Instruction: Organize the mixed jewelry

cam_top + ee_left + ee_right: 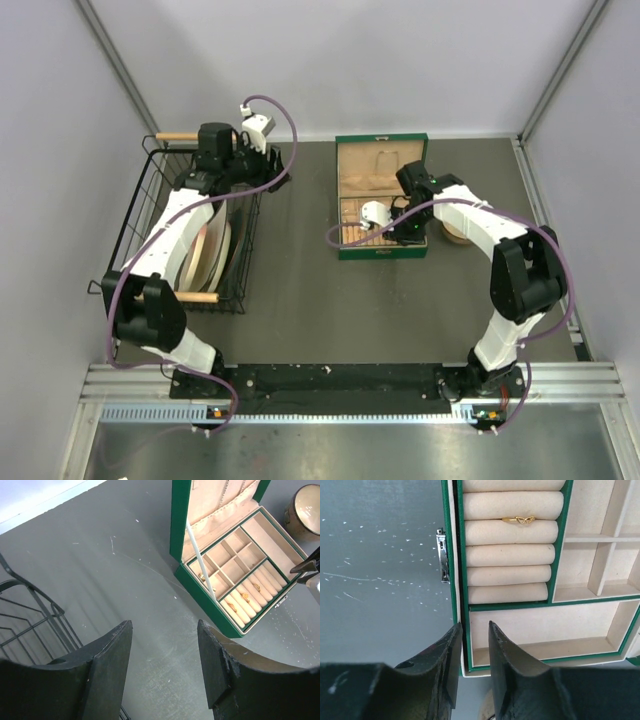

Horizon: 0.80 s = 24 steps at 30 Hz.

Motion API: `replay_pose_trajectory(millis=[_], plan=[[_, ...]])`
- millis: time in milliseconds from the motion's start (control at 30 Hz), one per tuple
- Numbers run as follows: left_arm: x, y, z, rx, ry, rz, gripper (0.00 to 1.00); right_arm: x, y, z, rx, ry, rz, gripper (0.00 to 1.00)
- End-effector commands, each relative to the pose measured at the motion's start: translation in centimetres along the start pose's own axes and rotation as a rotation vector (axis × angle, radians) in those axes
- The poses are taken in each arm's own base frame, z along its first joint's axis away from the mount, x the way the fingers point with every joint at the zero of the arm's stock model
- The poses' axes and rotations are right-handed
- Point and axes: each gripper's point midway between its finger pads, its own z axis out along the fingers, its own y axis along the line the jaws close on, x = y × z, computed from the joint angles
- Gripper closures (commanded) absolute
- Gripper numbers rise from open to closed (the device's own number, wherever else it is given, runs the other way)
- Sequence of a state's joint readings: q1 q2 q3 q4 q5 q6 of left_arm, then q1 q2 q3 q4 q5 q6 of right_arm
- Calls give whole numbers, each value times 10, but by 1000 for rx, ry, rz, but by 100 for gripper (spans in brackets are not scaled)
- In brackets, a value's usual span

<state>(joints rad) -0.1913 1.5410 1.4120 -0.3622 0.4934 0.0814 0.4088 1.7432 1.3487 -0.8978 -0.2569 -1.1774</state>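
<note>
The green jewelry box [382, 252] lies open mid-table, with tan compartments and ring rolls. In the right wrist view one gold ring [518, 519] sits between two rolls. The left wrist view shows several gold rings, among them one on the rolls [245, 597] and one in a small compartment [201, 576]. My right gripper [475, 625] hovers over the box's near corner by the long compartment [545, 627], its jaws a narrow gap apart with nothing between them. My left gripper [165, 625] hangs open and empty over bare table, left of the box.
A black wire basket [150, 190] with wooden handles and round wooden pieces stands at the left, under the left arm. A round bowl sits just right of the box. The box latch [441, 555] faces the near side.
</note>
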Motion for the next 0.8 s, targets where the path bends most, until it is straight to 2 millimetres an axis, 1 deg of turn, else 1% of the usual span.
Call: replay_pose_trajectory(millis=[0, 33, 67, 100, 133, 200, 233, 267, 300, 333, 367, 400, 433, 467, 500, 533, 567, 600, 633, 667, 700, 733, 767], plan=[[-27, -7, 7, 71, -68, 25, 40, -23, -20, -29, 86, -111, 48, 68], [-24, -8, 13, 93, -59, 14, 39, -27, -21, -35, 94, -137, 86, 67], [-25, -11, 16, 118, -58, 3, 39, -33, -24, -45, 117, -164, 101, 64], [-31, -20, 16, 169, -73, 7, 39, -34, -27, -52, 132, -181, 125, 56], [-29, -20, 22, 190, -68, -5, 38, -38, -26, -56, 130, -209, 166, 54], [-37, -24, 28, 226, -99, -2, 37, -41, -30, -72, 164, -247, 206, 53], [-37, -27, 34, 257, -102, 1, 37, -44, -29, -76, 162, -274, 242, 52], [-38, -28, 38, 270, -107, 2, 36, -45, -30, -81, 171, -289, 264, 50], [-47, -30, 40, 280, -132, 22, 36, -45, -32, -88, 190, -304, 283, 42], [-43, -31, 49, 305, -126, 19, 35, -42, -34, -92, 196, -318, 332, 41], [-44, -31, 53, 315, -130, 21, 35, -41, -35, -96, 208, -327, 352, 37], [-50, -33, 57, 325, -145, 35, 33, -39, -37, -98, 215, -335, 379, 33], [-50, -31, 66, 331, -159, 48, 31, -35, -41, -105, 237, -354, 421, 32], [-53, -34, 69, 356, -172, 37, 29, -33, -42, -107, 244, -361, 445, 31], [-55, -36, 74, 364, -184, 47, 23, -31, -42, -110, 251, -368, 463, 30], [-51, -35, 85, 373, -188, 55, 20, -28, -44, -116, 269, -380, 489, 30], [-59, -36, 89, 380, -219, 84, 16, -25, -42, -115, 268, -378, 506, 30], [-52, -38, 102, 388, -208, 86, 13, -24, -41, -116, 270, -381, 521, 29], [-53, -38, 107, 396, -215, 98, 12, -21, -39, -118, 277, -382, 533, 29], [-62, -41, 109, 415, -232, 115, 9, -19, -38, -118, 278, -380, 542, 29], [-53, -42, 123, 431, -212, 101, 7, -17, -37, -118, 284, -376, 551, 29], [-55, -42, 128, 437, -215, 105, 1, -15, -33, -116, 279, -371, 558, 29], [-65, -43, 130, 440, -237, 125, 1, -15, -31, -119, 286, -370, 557, 29]])
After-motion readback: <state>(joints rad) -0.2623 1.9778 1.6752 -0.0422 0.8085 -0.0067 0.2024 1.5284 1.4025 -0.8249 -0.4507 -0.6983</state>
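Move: The green box's open lid is what the left hand heads for: its middle lies about 20 cm to the right, some 8 cm ahead and 12 cm lower. The tray inside the box has its middle some 20 cm right of the left hand, 2 cm back and 18 cm below. From the right hand, over the tray's front rim near the right corner, the tray's middle lies 6 cm ahead and 6 cm left, 2 cm down; the bowl is 12 cm right and 5 cm ahead, 4 cm below. The tray, already down in the green box, is left behind as the right hand comes away from its front rim, rising about 10 cm and drifting slightly left and forward, fingers spreading and wrist twisting clockwise. The left hand meanwhile swings right and forward, some 12 cm in all and slightly down, towards the lid's left side, turning about 20 degrees clockwise and opening wide, without reaching it. ##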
